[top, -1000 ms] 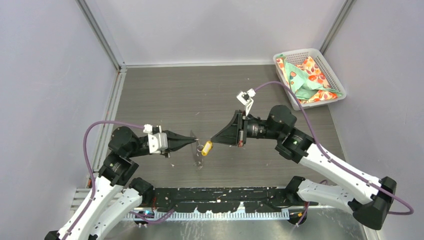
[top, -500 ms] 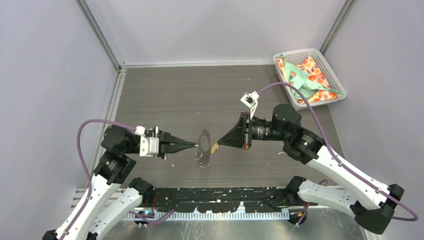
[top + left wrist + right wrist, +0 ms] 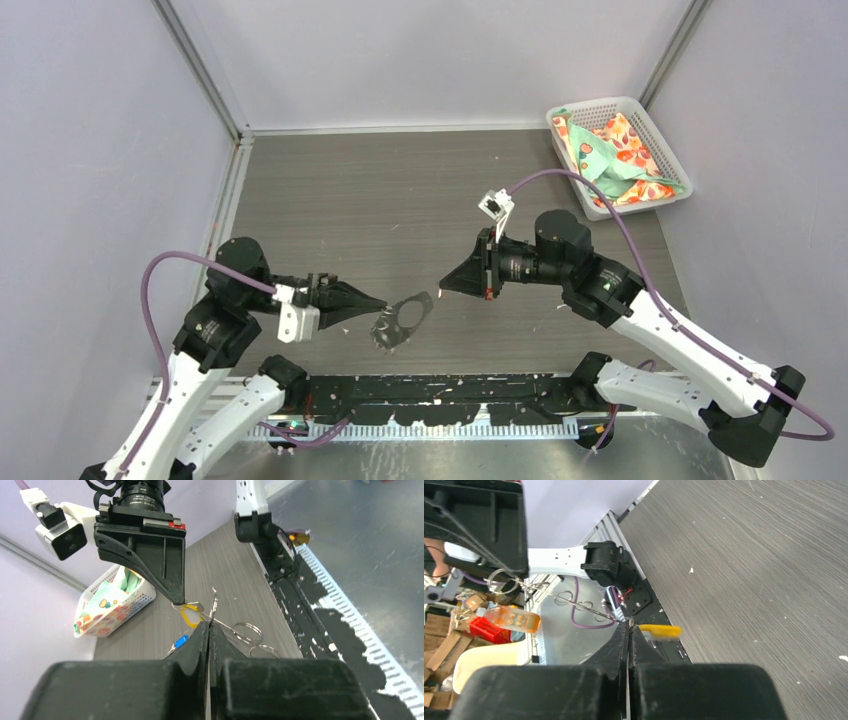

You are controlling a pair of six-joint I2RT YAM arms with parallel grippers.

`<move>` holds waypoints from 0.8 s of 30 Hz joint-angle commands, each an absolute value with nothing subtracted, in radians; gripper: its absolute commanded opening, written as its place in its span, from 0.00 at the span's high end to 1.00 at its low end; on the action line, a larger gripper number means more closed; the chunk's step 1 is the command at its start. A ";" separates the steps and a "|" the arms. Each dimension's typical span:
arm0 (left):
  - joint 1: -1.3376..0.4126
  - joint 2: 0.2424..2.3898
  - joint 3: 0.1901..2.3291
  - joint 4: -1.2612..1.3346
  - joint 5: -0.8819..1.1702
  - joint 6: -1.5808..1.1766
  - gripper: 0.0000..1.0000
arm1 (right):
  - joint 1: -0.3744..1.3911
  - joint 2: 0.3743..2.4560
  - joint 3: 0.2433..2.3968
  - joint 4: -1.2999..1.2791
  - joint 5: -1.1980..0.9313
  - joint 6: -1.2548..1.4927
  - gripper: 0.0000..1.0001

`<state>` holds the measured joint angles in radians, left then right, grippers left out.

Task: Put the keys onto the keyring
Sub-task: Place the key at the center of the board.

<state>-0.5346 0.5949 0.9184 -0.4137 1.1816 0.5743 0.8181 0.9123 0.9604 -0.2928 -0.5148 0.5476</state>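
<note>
My left gripper (image 3: 383, 303) is shut on the keyring (image 3: 405, 312), a thin grey loop hanging above the table between the two arms. In the left wrist view its fingers (image 3: 200, 645) pinch the keyring's wire (image 3: 214, 604), and small metal rings (image 3: 247, 630) dangle to the right. My right gripper (image 3: 441, 290) faces it from the right, shut on the yellow key (image 3: 660, 630). The yellow key (image 3: 190, 616) sits right against the wire. The blue key (image 3: 181, 641) shows just below it; whether it hangs or lies on the table I cannot tell.
A white basket (image 3: 590, 105) holding patterned cloth (image 3: 615, 155) stands at the back right corner. A black strip (image 3: 450, 385) with the arm bases runs along the near edge. Grey walls close in the left, right and back sides.
My left gripper has drawn back toward the near edge and swung, tipping the keyring loop flatter. The right gripper has shifted slightly with the yellow key still at its tip.
</note>
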 commanded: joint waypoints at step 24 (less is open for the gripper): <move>-0.546 1.101 1.385 -1.428 0.807 1.152 1.00 | 0.817 1.125 0.862 -0.359 -0.152 0.381 0.99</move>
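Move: I hold the keyring in my left hand and the yellow key in my right, both high over the near part of the board. The board's centre lies about 30 cm ahead, 7 cm right and 34 cm below my left hand; from my right hand it is some 24 cm ahead, level sideways, 30 cm down. From my right hand, the keyring hangs about 5 cm left and 6 cm back, and the blue key lies roughly 22 cm ahead, 20 cm right, 31 cm down. I bring both hands down and forward towards the middle of the board, speeding up as I go. My right hand sinks some 9 cm with the yellow key still pinched, its fingers dipping about 15 degrees and swinging slightly clockwise; my left keeps hold of the keyring, easing down and then swooping forward as its fingers tip about 35 degrees downwards. ##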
